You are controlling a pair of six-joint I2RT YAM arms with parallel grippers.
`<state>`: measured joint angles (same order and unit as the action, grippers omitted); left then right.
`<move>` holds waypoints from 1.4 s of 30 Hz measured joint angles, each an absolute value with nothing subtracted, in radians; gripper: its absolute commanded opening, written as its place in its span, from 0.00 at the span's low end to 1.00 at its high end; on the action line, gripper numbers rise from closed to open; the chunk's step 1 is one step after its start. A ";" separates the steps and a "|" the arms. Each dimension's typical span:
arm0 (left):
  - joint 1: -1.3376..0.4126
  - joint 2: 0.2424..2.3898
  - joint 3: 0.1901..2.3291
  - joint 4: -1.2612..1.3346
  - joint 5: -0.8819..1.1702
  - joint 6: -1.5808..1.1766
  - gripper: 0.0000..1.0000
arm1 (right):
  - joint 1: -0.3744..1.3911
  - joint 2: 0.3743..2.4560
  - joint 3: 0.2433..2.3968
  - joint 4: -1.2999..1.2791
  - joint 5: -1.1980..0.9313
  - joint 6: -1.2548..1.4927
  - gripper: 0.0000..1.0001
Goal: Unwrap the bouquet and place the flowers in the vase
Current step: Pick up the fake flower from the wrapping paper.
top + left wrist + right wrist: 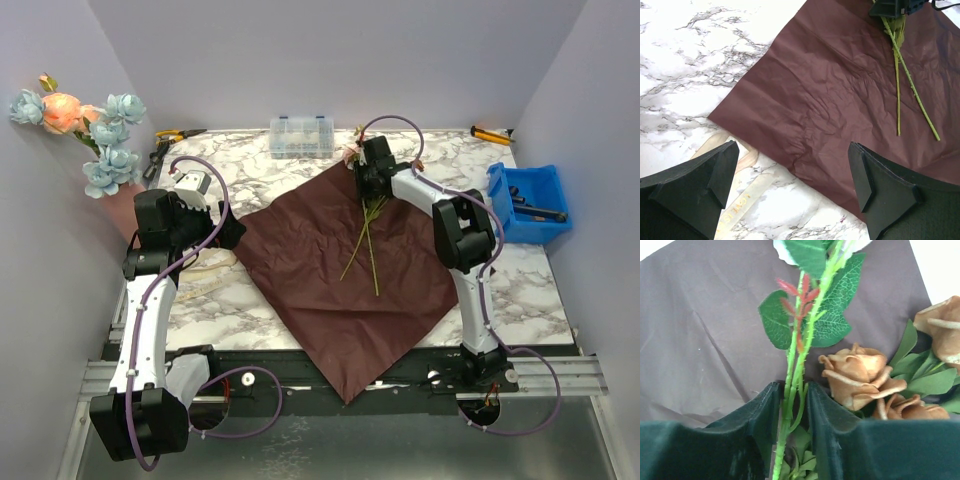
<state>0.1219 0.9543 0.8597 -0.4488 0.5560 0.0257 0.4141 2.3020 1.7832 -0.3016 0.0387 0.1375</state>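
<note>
The maroon sheet (320,270) (830,85) (700,315) lies spread flat on the marble table. A few flowers lie on it, thin green stems (368,245) (897,85) (807,325) pointing toward me and pink blooms (860,372) at the sheet's far corner. My right gripper (372,178) (792,395) is closing in on the stems just below the blooms, a pad on either side. My left gripper (228,232) (794,160) hangs wide open over the sheet's left corner, holding nothing. The salmon vase (120,218) stands at far left, mostly hidden behind my left arm, with pink and blue flowers (85,125) in it.
A beige ribbon (200,270) (747,192) lies loose on the marble under my left gripper. A blue bin (528,200) sits at the right edge. Along the back stand a clear compartment box (301,137), yellow pliers (178,133) and an orange tool (492,133).
</note>
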 measured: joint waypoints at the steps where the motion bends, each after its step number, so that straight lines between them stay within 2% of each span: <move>1: 0.122 0.954 0.860 -0.449 0.556 0.026 0.99 | 0.416 2.302 1.783 -0.302 0.038 0.136 0.23; 6: 0.122 0.954 0.860 -0.448 0.556 0.026 0.99 | 0.426 2.302 1.789 -0.319 0.032 0.134 0.07; 11: 0.122 0.954 0.860 -0.442 0.556 0.025 0.99 | 0.416 2.246 1.764 -0.345 -0.064 0.149 0.04; 17: 0.122 0.954 0.860 -0.443 0.556 0.023 0.99 | 0.373 2.048 1.717 -0.332 -0.332 0.196 0.01; 22: 0.122 0.954 0.860 -0.443 0.563 0.019 0.99 | 0.300 1.916 1.698 -0.255 -0.648 0.275 0.01; 26: 0.122 0.954 0.861 -0.443 0.611 0.004 0.99 | 0.251 1.861 1.614 -0.135 -0.919 0.394 0.01; 31: 0.120 0.970 0.896 -0.440 0.741 -0.049 0.99 | 0.249 1.813 1.417 0.116 -1.150 0.624 0.01; 37: 0.111 0.995 0.926 -0.375 0.892 -0.168 0.97 | 0.256 1.773 1.230 0.522 -1.285 1.008 0.00; 42: 0.091 1.021 0.926 -0.239 0.980 -0.362 0.92 | 0.256 1.746 1.168 0.726 -1.309 1.221 0.01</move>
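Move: Between the right hand's half-open fingers lies the thorny green stem of the pink fake flower, practically at the hand point; its pink head is about 9 cm ahead and 3 cm left. The orange roses lie roughly 10 cm to the right and 5 cm ahead, the clear box some 16 cm left and 15 cm ahead, all near table height. From the left hand, the stem is about 23 cm ahead, 28 cm right and 18 cm below. Closing on the stem, the right fingers pinch it and carry it up off the wrapping paper, then back over the paper, about 26 cm up and 20 cm back in all, the wrist swinging some 80 degrees until the fingers point level to the left. Later the open left hand rises and goes right, about 7 cm each, towards the held stem, rolling its left side down and turning clockwise. ##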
